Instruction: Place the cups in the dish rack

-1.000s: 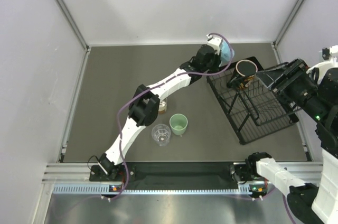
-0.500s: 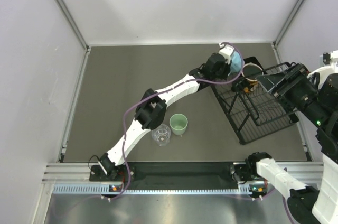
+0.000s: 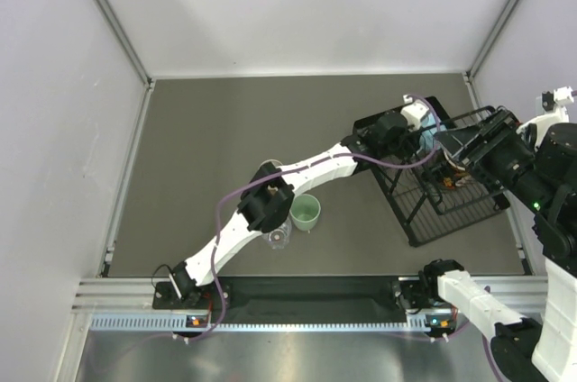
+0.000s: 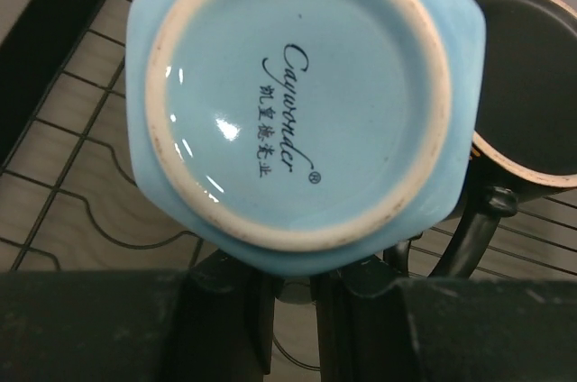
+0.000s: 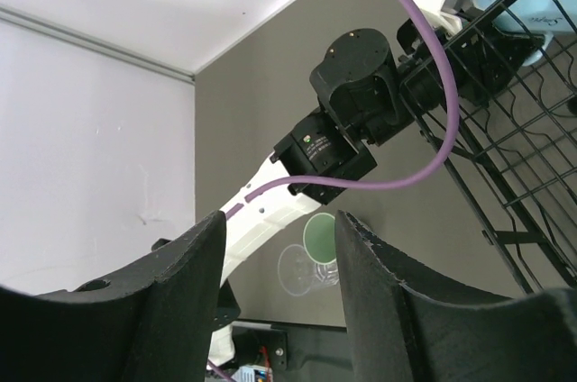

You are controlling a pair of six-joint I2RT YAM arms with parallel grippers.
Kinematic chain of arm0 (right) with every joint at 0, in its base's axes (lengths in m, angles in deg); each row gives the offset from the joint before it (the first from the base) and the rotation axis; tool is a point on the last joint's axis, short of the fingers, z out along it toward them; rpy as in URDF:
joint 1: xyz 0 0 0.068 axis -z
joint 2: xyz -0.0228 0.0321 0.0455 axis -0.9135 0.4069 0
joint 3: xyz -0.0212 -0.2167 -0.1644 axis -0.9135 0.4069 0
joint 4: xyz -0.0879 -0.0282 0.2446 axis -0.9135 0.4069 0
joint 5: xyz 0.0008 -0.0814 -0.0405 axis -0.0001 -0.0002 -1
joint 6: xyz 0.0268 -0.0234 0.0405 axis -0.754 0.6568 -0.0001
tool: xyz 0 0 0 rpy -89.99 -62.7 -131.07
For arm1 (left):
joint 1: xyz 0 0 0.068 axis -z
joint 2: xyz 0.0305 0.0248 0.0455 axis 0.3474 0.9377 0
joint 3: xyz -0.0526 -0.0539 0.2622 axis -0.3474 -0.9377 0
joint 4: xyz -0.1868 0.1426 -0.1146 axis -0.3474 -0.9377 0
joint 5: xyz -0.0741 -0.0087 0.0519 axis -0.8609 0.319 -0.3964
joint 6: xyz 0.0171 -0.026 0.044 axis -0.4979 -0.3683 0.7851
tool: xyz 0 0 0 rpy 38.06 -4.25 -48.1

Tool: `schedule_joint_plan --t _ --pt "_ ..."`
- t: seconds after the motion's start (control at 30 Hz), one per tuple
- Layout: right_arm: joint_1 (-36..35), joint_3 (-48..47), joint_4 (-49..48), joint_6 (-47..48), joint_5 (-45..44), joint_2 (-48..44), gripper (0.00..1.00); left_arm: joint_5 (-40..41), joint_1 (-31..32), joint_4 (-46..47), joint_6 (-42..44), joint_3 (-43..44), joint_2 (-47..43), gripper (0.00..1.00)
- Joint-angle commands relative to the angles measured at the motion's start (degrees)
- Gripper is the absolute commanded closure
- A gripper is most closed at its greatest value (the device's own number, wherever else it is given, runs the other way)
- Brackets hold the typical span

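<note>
My left gripper (image 3: 431, 134) is shut on the light blue mug (image 4: 302, 103), whose base faces the left wrist camera; its fingers (image 4: 225, 310) clamp the mug's handle. It holds the mug over the black wire dish rack (image 3: 451, 215) at the right. Right beside it the dark mug (image 4: 532, 76) rests among the rack wires. My right gripper (image 5: 279, 247) hovers open by the rack's right side (image 3: 453, 148) with nothing between its fingers. The mint green tumbler (image 3: 305, 212) and clear ribbed cup (image 3: 275, 238) stand on the table. The amber glass (image 3: 267, 167) is mostly hidden under the left arm.
The left arm (image 3: 315, 166) stretches diagonally across the dark table (image 3: 198, 157), crossing above the cups there. White walls enclose the table on three sides. A metal rail (image 3: 297, 296) with the arm bases runs along the near edge.
The left arm has swung the light blue mug rightward, from the rack's far left corner to over the rack. The right gripper has stayed open and barely shifted.
</note>
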Motion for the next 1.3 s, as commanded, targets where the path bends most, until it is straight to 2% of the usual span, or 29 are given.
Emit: schedule_joint_plan --t 0.0,0.47,1.03,1.27 --pt "0.66 0.13 -0.83 -0.47 -0.8 -0.65 0.48 -0.22 -1.36 8.2 0.69 2.58 -2.14 1.0" --pt "0.66 1.89 -1.09 -0.65 -0.8 -1.26 0.49 3.39 -2.06 7.85 1.13 2.85 0.76 1.0" --pt "0.66 3.83 -2.32 -1.62 -0.71 -1.79 0.48 2.86 -1.45 5.3 -0.01 2.76 1.73 1.0" --pt "0.66 4.0 -2.32 -1.7 -0.63 -2.05 0.48 2.69 -1.1 5.3 -0.1 2.14 1.91 0.94"
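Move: My left hand holds the upturned blue cup over the rack; its free spot lies about 5 cm ahead, 2 cm right and 9 cm below that hand. The dark cup, also base up, is some 4 cm back, 9 cm right and 6 cm down, and the rack's far rim runs about 12 cm straight ahead, 10 cm lower. From my right hand the free spot is roughly 21 cm ahead, level sideways and 37 cm down. Keeping my grip on the blue cup, I carry it with my left hand about 4 cm forward and to the left over the rack, away from the dark cup. Then I sink it some 5 cm towards the wires, tilting only slightly, and hold there with my fingers still closed on it, easing back about a centimetre. ##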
